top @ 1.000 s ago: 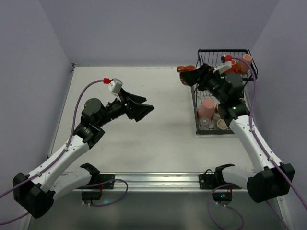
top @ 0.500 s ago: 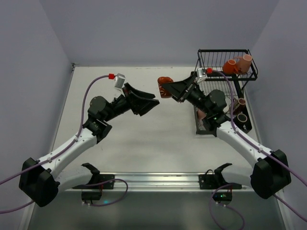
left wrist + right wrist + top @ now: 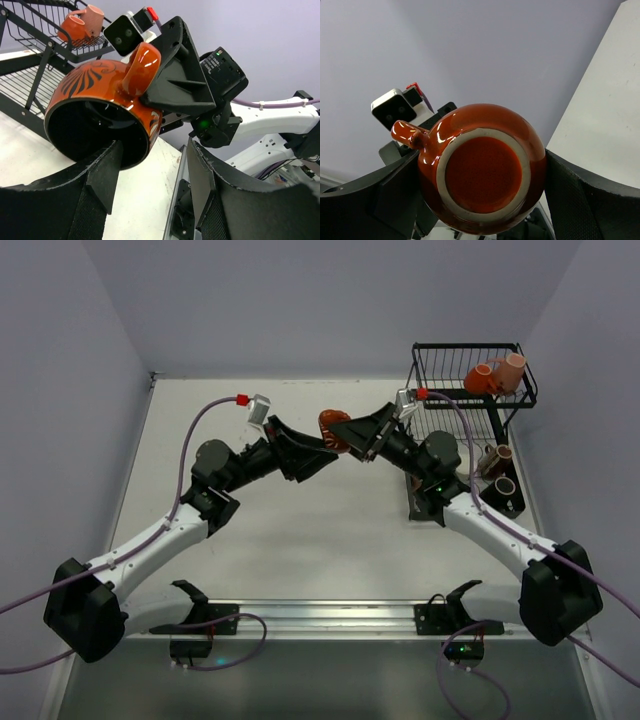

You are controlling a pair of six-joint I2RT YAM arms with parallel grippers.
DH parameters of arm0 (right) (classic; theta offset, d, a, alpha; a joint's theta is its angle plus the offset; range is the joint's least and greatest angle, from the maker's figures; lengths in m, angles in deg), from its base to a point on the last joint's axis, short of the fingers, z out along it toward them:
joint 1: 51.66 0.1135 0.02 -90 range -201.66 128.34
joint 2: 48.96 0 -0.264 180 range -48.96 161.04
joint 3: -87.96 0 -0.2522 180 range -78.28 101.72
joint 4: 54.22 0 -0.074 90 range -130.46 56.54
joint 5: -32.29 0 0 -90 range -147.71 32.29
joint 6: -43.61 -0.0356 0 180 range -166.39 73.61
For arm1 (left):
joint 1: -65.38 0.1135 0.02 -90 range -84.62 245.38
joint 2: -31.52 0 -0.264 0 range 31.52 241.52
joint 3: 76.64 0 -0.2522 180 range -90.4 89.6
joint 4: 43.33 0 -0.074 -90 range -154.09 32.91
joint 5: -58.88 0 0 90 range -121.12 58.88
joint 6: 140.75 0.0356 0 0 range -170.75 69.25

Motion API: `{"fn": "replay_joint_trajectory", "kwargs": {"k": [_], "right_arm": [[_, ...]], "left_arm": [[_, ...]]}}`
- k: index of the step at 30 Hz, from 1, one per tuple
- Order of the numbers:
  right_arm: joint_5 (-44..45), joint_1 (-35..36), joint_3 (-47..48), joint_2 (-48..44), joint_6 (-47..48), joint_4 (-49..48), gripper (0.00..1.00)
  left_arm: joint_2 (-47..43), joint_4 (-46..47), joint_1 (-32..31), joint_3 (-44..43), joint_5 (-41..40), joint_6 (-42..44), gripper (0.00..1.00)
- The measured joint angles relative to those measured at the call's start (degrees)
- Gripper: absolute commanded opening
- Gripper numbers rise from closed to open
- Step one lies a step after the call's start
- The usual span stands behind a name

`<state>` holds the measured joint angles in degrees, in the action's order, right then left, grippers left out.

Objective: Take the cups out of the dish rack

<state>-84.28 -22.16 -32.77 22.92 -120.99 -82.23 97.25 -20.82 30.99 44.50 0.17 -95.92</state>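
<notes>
An orange cup with dark swirls [image 3: 334, 427] hangs in the air over the middle of the table, and my right gripper [image 3: 352, 430] is shut on its sides. The right wrist view shows the cup's round base [image 3: 482, 177] between the right gripper [image 3: 482, 197] fingers, handle to the upper left. My left gripper [image 3: 322, 447] meets it from the left and stands open. In the left wrist view the cup's dark mouth [image 3: 95, 125] sits just above the left gripper's left finger [image 3: 102, 172], not between the pads of the left gripper [image 3: 155, 175]. The black wire dish rack [image 3: 465, 345] stands at the far right.
An orange cup [image 3: 478, 378] and a salmon cup [image 3: 511, 365] lie in the rack's upper basket; both also show in the left wrist view, orange cup [image 3: 71, 28] and salmon cup [image 3: 95, 15]. Two brown cups [image 3: 500, 468] sit in the lower tray. Grey walls close the table's far and side edges.
My right arm drew the orange cup out of the rack and carried it left to mid-table. The left arm swung right to meet it, and its jaws narrowed.
</notes>
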Motion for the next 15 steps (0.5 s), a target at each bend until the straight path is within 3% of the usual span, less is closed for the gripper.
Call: {"fn": "replay_joint_trajectory", "kwargs": {"k": [3, 6, 11, 13, 15], "right_arm": [[0.0, 0.7, 0.0, 0.2, 0.1, 0.2, 0.59], [0.0, 1.6, 0.0, 0.3, 0.1, 0.2, 0.59], [0.3, 2.9, 0.0, 1.7, -0.4, 0.1, 0.58], [0.3, 3.2, -0.1, 2.3, -1.6, -0.4, 0.59], [0.3, 3.4, -0.1, 2.6, -2.3, -1.4, 0.66]], "left_arm": [[0.0, -0.2, -0.3, 0.0, -0.5, 0.9, 0.55], [0.1, -0.4, -0.6, 0.0, -1.0, 1.8, 0.43], [0.6, -0.4, -1.0, 0.0, -1.6, 3.6, 0.02], [0.4, -0.6, -1.1, 0.0, -2.0, 4.0, 0.00], [-0.4, -1.5, -1.4, 0.0, -3.1, 4.7, 0.00]]}}
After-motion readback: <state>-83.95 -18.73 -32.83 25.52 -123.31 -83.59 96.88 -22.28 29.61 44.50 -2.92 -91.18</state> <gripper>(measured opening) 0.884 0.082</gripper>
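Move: The orange cup, held in my right hand with its open mouth facing my left hand, has its middle about 5 cm ahead of my left hand and 5 cm to its right, roughly 1 cm higher. From my right hand, the left gripper waiting for it is some 5 cm left, 4 cm back and about 1 cm lower. The dish rack's middle is some 30 cm right of my right hand, 12 cm ahead and 20 cm below. I bring the cup in with my right hand, about 2 cm left and 1 cm each back and down, its fingers keeping their hold around the body. My left hand stays nearly in place and shuts its half-open fingers on the rim below the handle, one finger inside the mouth and one outside, pinching the wall. ##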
